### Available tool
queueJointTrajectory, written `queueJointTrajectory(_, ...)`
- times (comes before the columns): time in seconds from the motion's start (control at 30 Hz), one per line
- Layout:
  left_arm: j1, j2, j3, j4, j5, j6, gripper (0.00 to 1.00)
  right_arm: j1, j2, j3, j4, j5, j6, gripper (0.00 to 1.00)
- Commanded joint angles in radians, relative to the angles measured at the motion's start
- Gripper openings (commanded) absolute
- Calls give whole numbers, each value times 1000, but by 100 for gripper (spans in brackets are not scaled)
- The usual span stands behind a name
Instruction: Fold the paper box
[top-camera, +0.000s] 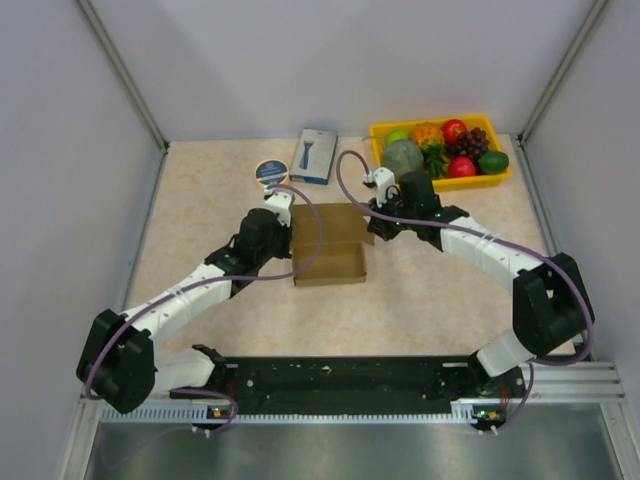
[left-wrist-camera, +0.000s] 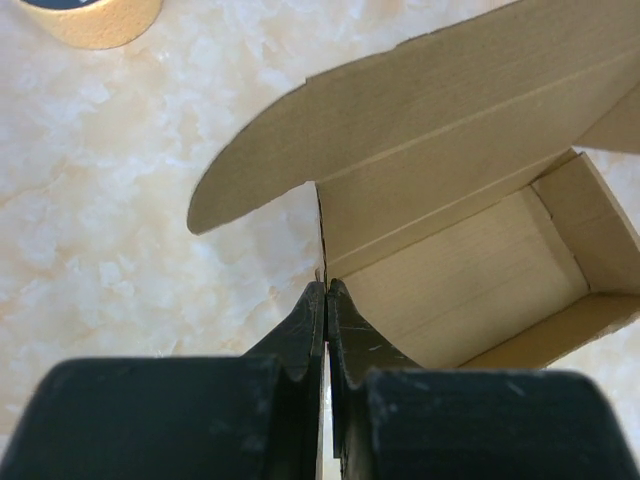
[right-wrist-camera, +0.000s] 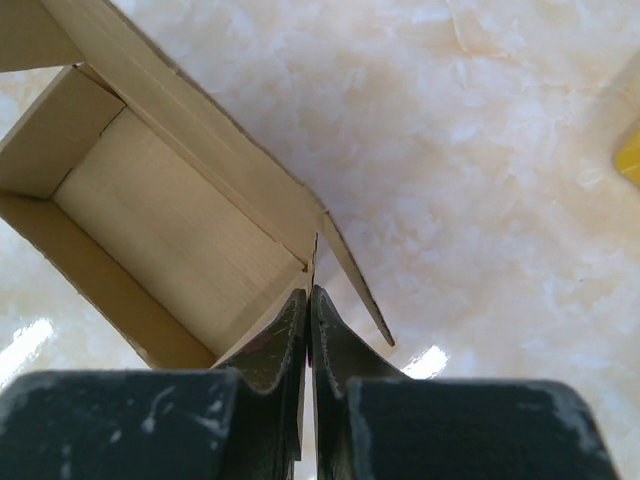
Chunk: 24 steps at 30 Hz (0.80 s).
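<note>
The paper box (top-camera: 330, 245) is brown cardboard, partly formed into an open tray in the middle of the table, with its lid panel standing up behind it. My left gripper (top-camera: 290, 222) is at its left side. In the left wrist view that gripper (left-wrist-camera: 327, 285) is shut on the thin upright left wall of the paper box (left-wrist-camera: 450, 270), below a rounded flap (left-wrist-camera: 250, 170). My right gripper (top-camera: 372, 225) is at the right side. The right wrist view has this gripper (right-wrist-camera: 309, 292) shut on the right wall of the paper box (right-wrist-camera: 150, 230), next to a loose flap (right-wrist-camera: 355, 280).
A yellow tray (top-camera: 500, 180) of toy fruit and vegetables stands at the back right. A small blue-and-white printed box (top-camera: 315, 155) and a roll of tape (top-camera: 271, 171) lie behind the paper box. Grey walls close the table on three sides.
</note>
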Motion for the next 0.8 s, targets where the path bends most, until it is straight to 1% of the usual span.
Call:
queueJointTrajectory(0.0,-58,-37,-27,110,-151,-157,0,101,-83,-32,63,177,133,0)
queueJointTrajectory(0.07,-90,-29,-47,130,-220,-206,0,151,-97,-44,69,261,195,0)
queueJointTrajectory(0.1,-101,-26,-53,141,-235,-219,0,170,-107,-51,72,329,253,0)
queueJointTrajectory(0.17,-118,-20,-73,162,-263,-249,0,200,-120,-72,83,394,296,0)
queueJointTrajectory(0.2,-123,-20,-77,165,-295,-262,0,226,-129,-80,87,460,343,0)
queueJointTrajectory(0.33,-143,-40,-126,191,-332,-305,0,271,-146,-130,115,578,459,0)
queueJointTrajectory(0.47,-158,-74,-192,265,-366,-341,0,308,-144,-187,146,698,554,0)
queueJointTrajectory(0.5,-160,-80,-205,273,-369,-351,0,319,-146,-192,146,750,598,0)
queueJointTrajectory(0.57,-167,-98,-234,283,-378,-369,0,349,-149,-198,144,779,629,0)
queueJointTrajectory(0.6,-169,-103,-242,297,-381,-371,0,362,-149,-198,138,822,667,0)
queueJointTrajectory(0.77,-187,-121,-271,300,-390,-387,0,463,-138,-181,100,943,740,0)
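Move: The paper box I hold at both back corners has its middle about 8 cm to the right of my left hand, 2 cm back and 4 cm lower. From my right hand, that middle is roughly 8 cm left, 4 cm back and 4 cm lower. The tape roll stands some 17 cm ahead of my left hand and 5 cm left. The yellow fruit basket's middle is about 19 cm ahead of my right hand and 15 cm right. I keep both grippers shut on the back corner flaps and swing them round towards me along the box's sides. My right hand draws back about 5 cm and drifts left, turning some 35 degrees clockwise; my left goes back and down, 2 cm or so each, turning counter-clockwise about half as much and rolling a little, left side down. ##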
